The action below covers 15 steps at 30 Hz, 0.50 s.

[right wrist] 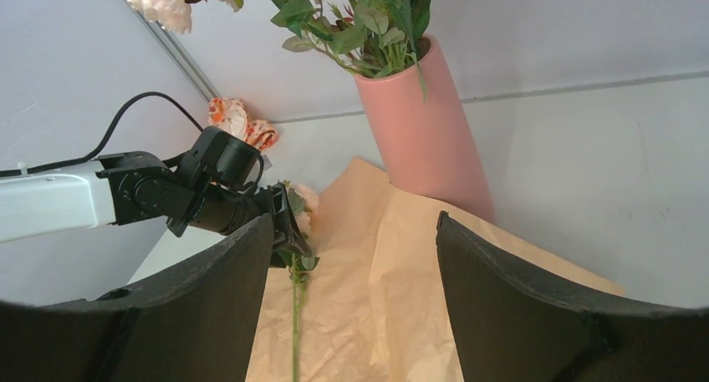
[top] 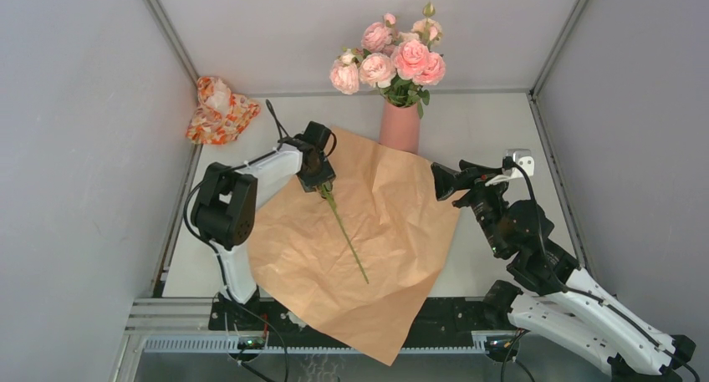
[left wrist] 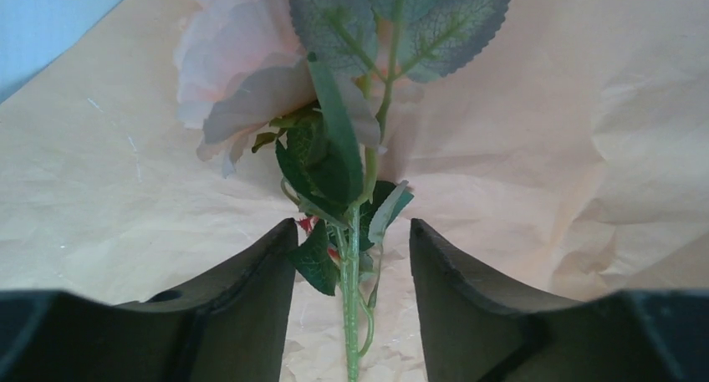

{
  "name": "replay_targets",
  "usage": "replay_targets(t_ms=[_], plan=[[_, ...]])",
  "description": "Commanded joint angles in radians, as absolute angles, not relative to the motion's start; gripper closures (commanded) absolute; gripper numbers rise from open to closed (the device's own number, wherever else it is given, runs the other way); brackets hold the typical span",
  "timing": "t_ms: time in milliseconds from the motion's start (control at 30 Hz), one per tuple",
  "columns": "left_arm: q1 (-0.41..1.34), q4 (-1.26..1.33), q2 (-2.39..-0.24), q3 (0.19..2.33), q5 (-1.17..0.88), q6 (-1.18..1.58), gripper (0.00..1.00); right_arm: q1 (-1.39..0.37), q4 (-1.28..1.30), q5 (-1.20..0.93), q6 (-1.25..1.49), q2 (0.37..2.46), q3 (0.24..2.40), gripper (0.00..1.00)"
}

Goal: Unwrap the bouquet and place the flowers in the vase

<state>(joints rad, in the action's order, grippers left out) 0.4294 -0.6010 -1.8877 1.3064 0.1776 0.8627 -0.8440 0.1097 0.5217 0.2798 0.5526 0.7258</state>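
Observation:
The bouquet's tan paper lies spread flat on the table. One flower lies on it, its thin green stem running toward the front. My left gripper is over the stem's upper end, just below the pale pink bloom. Its jaws stand open on either side of the stem, with a gap on each side. The salmon-pink vase stands at the back and holds several pink flowers. At the paper's right edge my right gripper hangs open, nothing between its fingers.
A small orange-and-white floral bundle sits in the back left corner. A white fitting lies at the right wall behind my right arm. Grey walls close in three sides. The paper overhangs the table's front edge.

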Motion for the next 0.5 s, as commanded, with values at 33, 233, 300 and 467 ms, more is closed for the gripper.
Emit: replay_targets(t_ms=[33, 233, 300, 467], plan=[[0.423, -0.601, -1.903, 1.362, 0.173, 0.836, 0.47, -0.836, 0.110, 0.526, 0.298, 0.544, 0.732, 0.20], [0.423, -0.592, -1.911, 1.357, 0.167, 0.833, 0.62, -0.824, 0.125, 0.527, 0.299, 0.536, 0.731, 0.20], [0.423, -0.591, -1.915, 1.354, 0.164, 0.833, 0.67, -0.821, 0.130, 0.526, 0.301, 0.537, 0.731, 0.20], [0.423, -0.589, -1.924, 1.348, 0.158, 0.836, 0.75, -0.818, 0.139, 0.523, 0.308, 0.537, 0.731, 0.20]])
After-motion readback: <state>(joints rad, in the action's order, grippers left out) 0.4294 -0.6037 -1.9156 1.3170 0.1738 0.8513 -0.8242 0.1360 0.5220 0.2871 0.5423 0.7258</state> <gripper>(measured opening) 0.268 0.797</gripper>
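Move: The last flower's stem crosses between the left hand's open fingers, level with them and only about 1 cm below. From that hand the blossom lies some 8 cm ahead and 4 cm left, the vase's middle about 15 cm ahead, 17 cm right and 9 cm higher, and the brown paper's middle roughly 12 cm back and 6 cm right. From the right hand, the stem's grip spot is some 14 cm ahead, 20 cm left and 31 cm below. Sinking straight down by about 1 cm onto the paper-backed stem, the left hand otherwise stays in place and keeps its forward-and-down slant. Its fingers close steadily around the stem, just below the blossom's lower leaves, from a bit over half open to about a quarter. The right finger comes up against or very close to the stem; a finished pinch can't be seen yet. ##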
